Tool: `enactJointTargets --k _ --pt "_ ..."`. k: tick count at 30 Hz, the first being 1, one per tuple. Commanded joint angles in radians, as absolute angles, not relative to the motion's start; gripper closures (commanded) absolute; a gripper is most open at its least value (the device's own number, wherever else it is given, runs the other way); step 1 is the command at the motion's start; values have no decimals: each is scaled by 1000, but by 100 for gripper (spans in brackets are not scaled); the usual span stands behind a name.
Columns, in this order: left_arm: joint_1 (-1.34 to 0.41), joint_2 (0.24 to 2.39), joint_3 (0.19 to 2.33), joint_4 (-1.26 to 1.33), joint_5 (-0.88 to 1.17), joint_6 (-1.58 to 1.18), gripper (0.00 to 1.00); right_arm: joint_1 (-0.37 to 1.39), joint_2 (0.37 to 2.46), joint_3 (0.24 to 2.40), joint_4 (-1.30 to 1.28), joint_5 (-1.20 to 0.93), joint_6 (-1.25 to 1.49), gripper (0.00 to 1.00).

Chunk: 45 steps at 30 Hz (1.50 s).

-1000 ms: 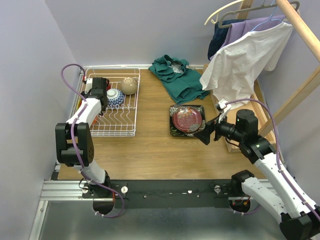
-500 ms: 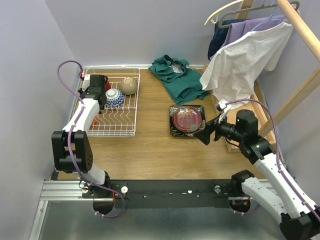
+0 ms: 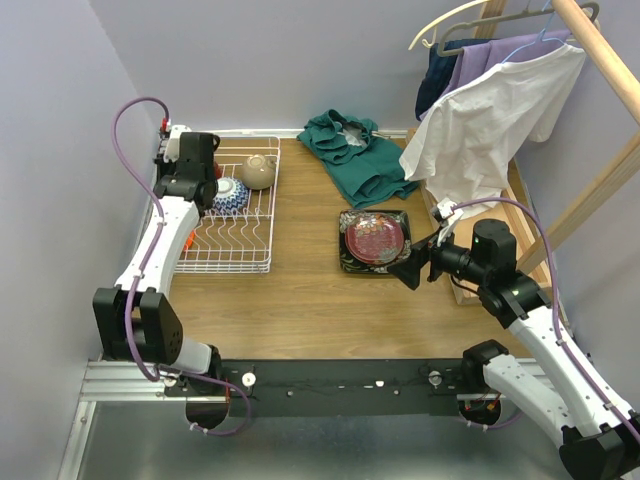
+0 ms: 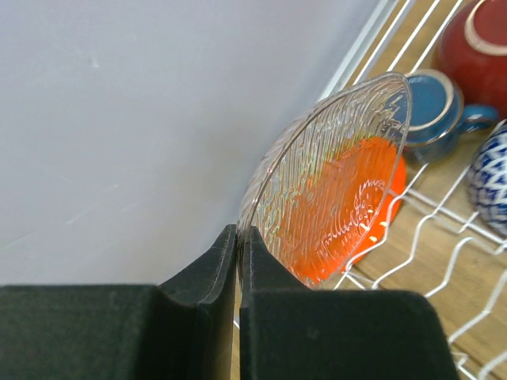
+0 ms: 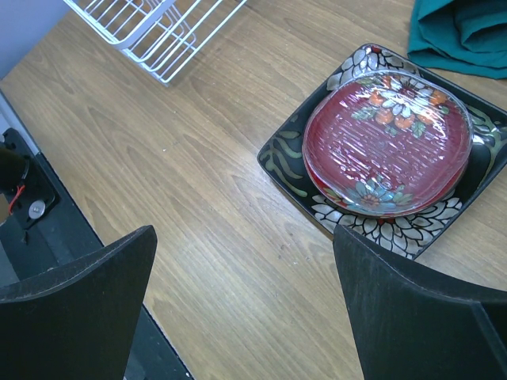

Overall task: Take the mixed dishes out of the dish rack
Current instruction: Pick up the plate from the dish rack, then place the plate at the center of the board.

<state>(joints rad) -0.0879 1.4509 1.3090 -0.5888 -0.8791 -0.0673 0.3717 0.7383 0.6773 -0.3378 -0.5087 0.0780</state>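
My left gripper (image 4: 238, 237) is shut on the rim of a clear ribbed glass dish (image 4: 337, 198), held above the white wire dish rack (image 3: 230, 268) with an orange plate behind it. Beyond the plate in the left wrist view sit a dark-blue mug (image 4: 432, 111), a red cup (image 4: 483, 47) and a blue-white bowl (image 4: 493, 174). From above, the left gripper (image 3: 196, 178) covers the rack's far-left corner, with the blue-white bowl (image 3: 232, 195) and a beige bowl (image 3: 258, 172) beside it. A red floral plate (image 5: 384, 142) lies on the black square plate (image 5: 287, 157) on the table. My right gripper (image 5: 245, 309) hangs open just in front of them, holding nothing.
A green cloth (image 3: 355, 155) is heaped at the back of the table. A white shirt (image 3: 480, 130) and darker clothes hang from a wooden rack (image 3: 600, 60) at the right. The side wall (image 4: 142, 119) stands close behind the orange plate.
The left jaws have closed on the glass dish's rim, and the left arm has lifted it up from the rack. The right arm has not moved.
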Motion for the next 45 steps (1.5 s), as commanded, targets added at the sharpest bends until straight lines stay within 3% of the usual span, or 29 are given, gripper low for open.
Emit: enactJointTargets --k 1,9,16,20,24,45 --pt "-121 1381 1387 -614 -899 -54 96 376 726 683 -327 -512 77 0" --pt "-189 1316 1440 -624 -741 -61 96 374 721 689 -330 -517 89 0" --pt "-258 1293 1434 -604 -427 -176 96 376 726 696 -321 -528 106 0" --pt "-294 1298 1379 -504 -125 -279 96 374 723 707 -328 -523 110 0" --pt "-385 1321 1315 -404 -8 -412 96 376 706 703 -327 -505 121 0" --pt "-666 1736 1357 -212 51 -742 92 376 667 695 -342 -436 137 0"
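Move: The left hand holds the clear plate above the rack's left side; the stack on the black square plate lies about 51 cm to its right, roughly level fore and aft, some 21 cm below. The blue-white bowl is about 16 cm right and 7 ahead, the teapot 22 right and 13 ahead, the green cloth 19 cm beyond the stack. From the right hand, the stack is about 15 cm ahead, 7 left and 18 below. Left hand swings the clear plate 41 cm right towards the stack, rising, then sinking, turning clockwise, grip kept. ##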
